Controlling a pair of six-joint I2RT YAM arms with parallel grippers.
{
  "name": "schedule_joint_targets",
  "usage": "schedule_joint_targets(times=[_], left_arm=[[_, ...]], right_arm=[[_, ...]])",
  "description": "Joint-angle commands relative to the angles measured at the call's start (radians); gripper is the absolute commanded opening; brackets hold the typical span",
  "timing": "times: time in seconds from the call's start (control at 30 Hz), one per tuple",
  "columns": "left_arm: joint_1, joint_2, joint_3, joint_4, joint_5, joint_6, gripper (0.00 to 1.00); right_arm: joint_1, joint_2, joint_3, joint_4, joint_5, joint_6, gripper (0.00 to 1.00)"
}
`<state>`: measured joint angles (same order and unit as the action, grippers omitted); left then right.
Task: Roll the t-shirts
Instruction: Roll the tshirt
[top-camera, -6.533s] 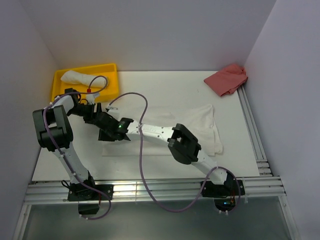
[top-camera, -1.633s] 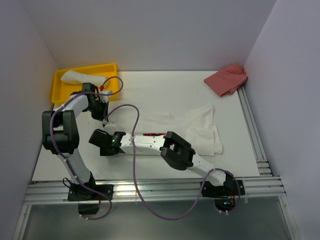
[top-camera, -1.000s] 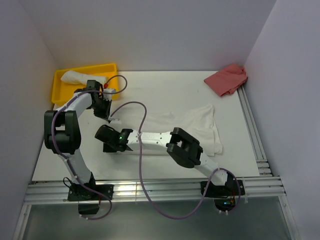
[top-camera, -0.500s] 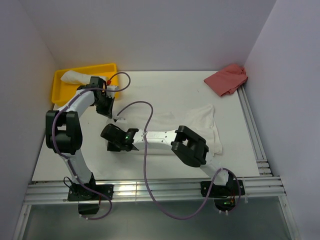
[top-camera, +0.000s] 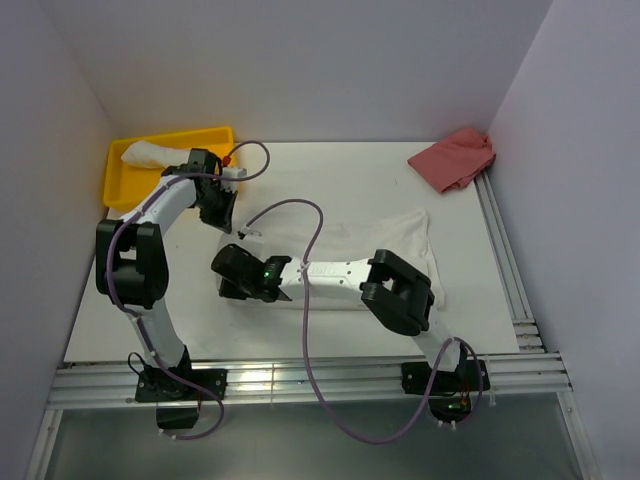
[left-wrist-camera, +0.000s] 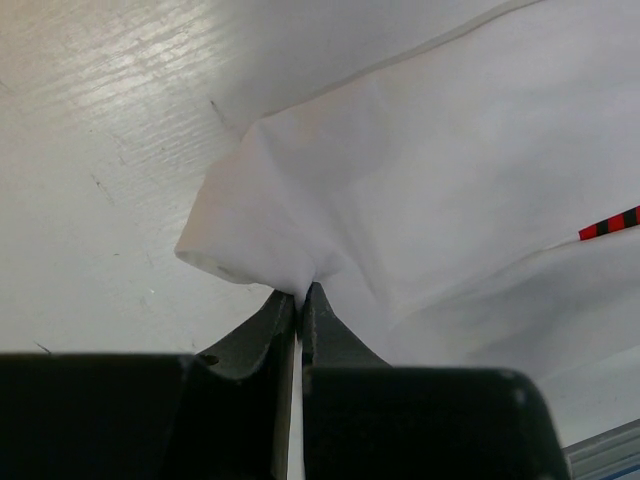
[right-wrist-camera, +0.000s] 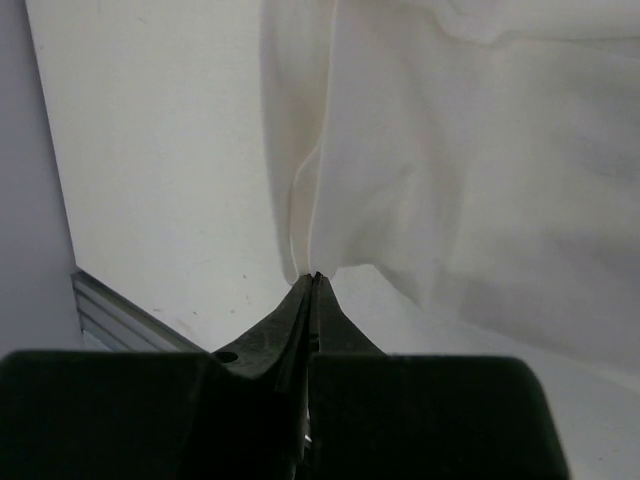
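A white t-shirt (top-camera: 400, 240) lies spread in the middle of the table, mostly under my right arm. My left gripper (top-camera: 241, 232) is shut on a fold at the shirt's far left edge; the pinched fold shows in the left wrist view (left-wrist-camera: 300, 288), with a red and black striped print (left-wrist-camera: 610, 222) at the right. My right gripper (top-camera: 226, 288) is shut on the shirt's near left edge, and the right wrist view (right-wrist-camera: 316, 276) shows the pinched cloth lifted off the table. A rolled white t-shirt (top-camera: 150, 153) lies in the yellow tray (top-camera: 225, 135).
A pinkish-red cloth (top-camera: 455, 157) lies crumpled at the far right corner by the wall. The yellow tray stands at the far left, close to my left arm. Metal rails (top-camera: 505, 260) run along the table's right and near edges.
Both grippers have moved right with the shirt's left edge in them, folding it over. The red print seen earlier from above is now out of sight from there.
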<state>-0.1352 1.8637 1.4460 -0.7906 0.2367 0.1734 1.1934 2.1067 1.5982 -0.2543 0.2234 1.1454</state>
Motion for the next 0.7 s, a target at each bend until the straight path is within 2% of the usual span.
schedule_joint_targets(times=[0.0,0.67], left_arm=[[-0.024,0.008,0.051,0.007,-0.005,-0.017,0.07],[-0.126,0.071,0.056,0.03,-0.025,-0.055,0.11]], right_arm=[[-0.008,-0.073,-0.03,0.021,0.047,0.028,0.0],[-0.009,-0.18,-0.262,0.076,0.094,0.119,0.0]])
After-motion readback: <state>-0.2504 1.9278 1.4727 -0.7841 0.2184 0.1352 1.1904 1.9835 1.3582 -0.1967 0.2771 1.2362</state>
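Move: Both closed grippers already hold the t-shirt's lifted left end, left hand at its far corner, right hand at its near one. The shirt's red print, which they are heading for, lies about 22 cm right and 10 cm back of the left hand, some 5 cm below. From the right hand it is roughly 22 cm right, 7 cm ahead and 6 cm below. The yellow bin stands some 14 cm left and 15 cm ahead of the left hand. Both hands keep their pinch and carry the shirt's left end about 5 cm right together, sinking slightly. ##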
